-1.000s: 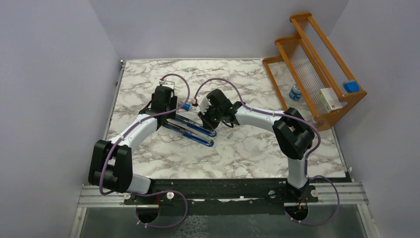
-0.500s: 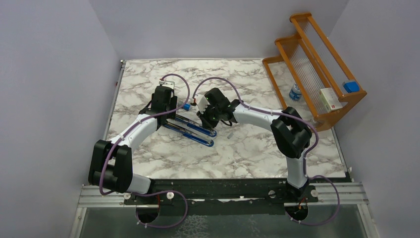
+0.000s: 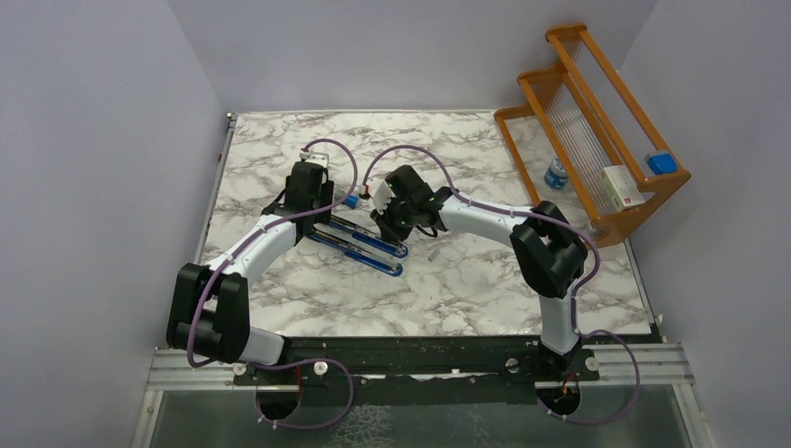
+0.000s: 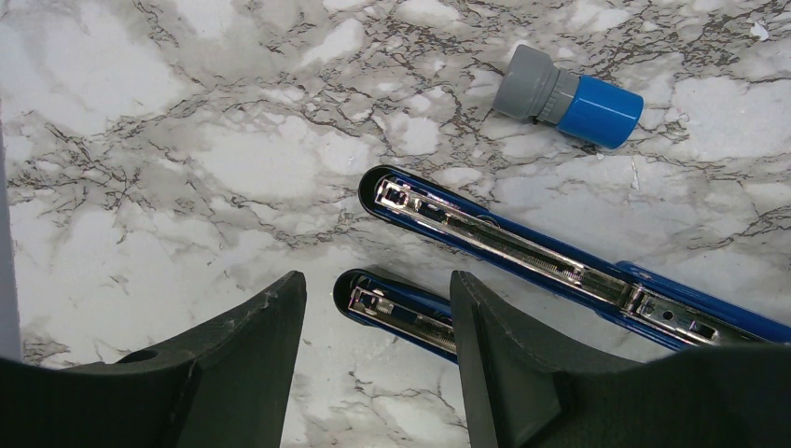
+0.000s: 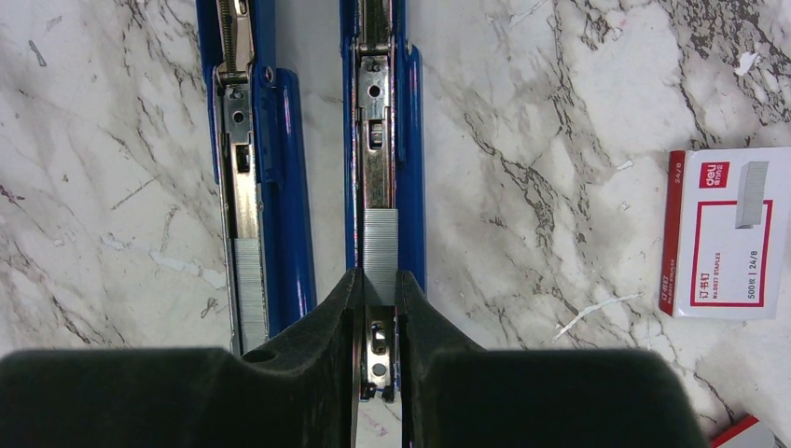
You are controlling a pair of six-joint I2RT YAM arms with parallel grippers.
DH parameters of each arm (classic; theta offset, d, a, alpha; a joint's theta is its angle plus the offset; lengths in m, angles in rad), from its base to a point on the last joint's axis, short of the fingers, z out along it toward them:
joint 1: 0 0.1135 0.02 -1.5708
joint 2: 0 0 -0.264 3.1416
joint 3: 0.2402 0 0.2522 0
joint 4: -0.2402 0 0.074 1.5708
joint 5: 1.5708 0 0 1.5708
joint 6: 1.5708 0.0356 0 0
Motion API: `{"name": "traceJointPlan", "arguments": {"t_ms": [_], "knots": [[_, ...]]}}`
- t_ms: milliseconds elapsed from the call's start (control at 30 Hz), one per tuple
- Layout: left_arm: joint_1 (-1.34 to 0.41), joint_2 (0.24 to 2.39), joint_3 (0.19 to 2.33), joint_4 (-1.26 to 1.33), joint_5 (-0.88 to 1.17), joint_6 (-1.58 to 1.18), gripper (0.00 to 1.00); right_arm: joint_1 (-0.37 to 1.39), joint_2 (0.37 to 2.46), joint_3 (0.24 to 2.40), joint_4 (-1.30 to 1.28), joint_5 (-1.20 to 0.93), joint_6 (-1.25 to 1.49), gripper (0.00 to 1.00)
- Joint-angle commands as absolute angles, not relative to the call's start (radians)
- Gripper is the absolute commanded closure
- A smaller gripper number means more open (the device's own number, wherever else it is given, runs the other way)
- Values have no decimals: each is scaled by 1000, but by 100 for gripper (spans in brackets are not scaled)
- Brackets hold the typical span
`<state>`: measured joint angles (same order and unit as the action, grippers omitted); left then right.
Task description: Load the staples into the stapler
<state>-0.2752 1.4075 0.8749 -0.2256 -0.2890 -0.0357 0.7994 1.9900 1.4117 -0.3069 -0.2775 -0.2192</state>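
Note:
Two long blue staplers lie side by side (image 3: 359, 245), each with an open metal channel. In the right wrist view the right-hand channel (image 5: 378, 112) holds a grey strip of staples (image 5: 380, 247). My right gripper (image 5: 378, 273) is shut on that strip's near end, its fingertips straddling the channel. A second strip (image 5: 248, 289) sits in the left-hand stapler (image 5: 270, 140). The white staple box with a red label (image 5: 723, 233) lies to the right. My left gripper (image 4: 375, 280) hangs open over the end of the nearer blue stapler (image 4: 392, 308), touching nothing.
A grey cylinder with a blue cap (image 4: 569, 95) lies beyond the staplers' far ends. A wooden rack (image 3: 597, 131) stands at the back right holding a white box (image 3: 623, 187) and a blue item (image 3: 660, 162), with a small bottle (image 3: 556, 173) beside it.
My right gripper has shifted very slightly to the left over the staplers. The left arm and the staplers have not moved.

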Motion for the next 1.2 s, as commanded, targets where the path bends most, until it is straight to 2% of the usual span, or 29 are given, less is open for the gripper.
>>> {"name": "traceJointPlan", "arguments": {"t_ms": [0, 367, 800, 933, 1167], "knots": [[-278, 1388, 901, -213, -298, -25, 39, 805, 2000, 1405, -355, -261, -233, 79], [-278, 1387, 900, -214, -299, -25, 39, 806, 1982, 1398, -332, -266, -230, 74], [-277, 1387, 900, -214, -299, -25, 39, 805, 1892, 1340, -170, -293, -182, 62], [-278, 1385, 900, -213, -299, -24, 39, 805, 1889, 1337, -158, -291, -177, 55], [-278, 1386, 900, -213, -299, -24, 39, 805, 1932, 1362, -125, -237, -152, 54]]}}
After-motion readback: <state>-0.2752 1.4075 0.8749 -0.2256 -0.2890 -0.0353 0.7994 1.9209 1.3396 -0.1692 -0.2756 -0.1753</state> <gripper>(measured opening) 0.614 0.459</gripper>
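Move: The staple strip is between my right fingertips, on the rail of the far stapler. The near stapler's middle is about 3 cm back, 7 cm left. The staple box lies about 11 cm ahead, 3 cm right; the grey-blue canister some 10 cm ahead, 9 cm left; a loose strip roughly 3 cm back, 10 cm right. All four are 1 or 2 cm lower. From my left hand the held strip lies some 18 cm right, 4 cm back, 5 cm down. I let go of the staple strip on the far stapler's rail: my right hand stays in place while its nearly shut fingers start to part. Then I lift about 2.5 cm off the rail, drifting up to 1 cm left and forward and tilting some 5 degrees, the fingers still spreading to nearly half open. ##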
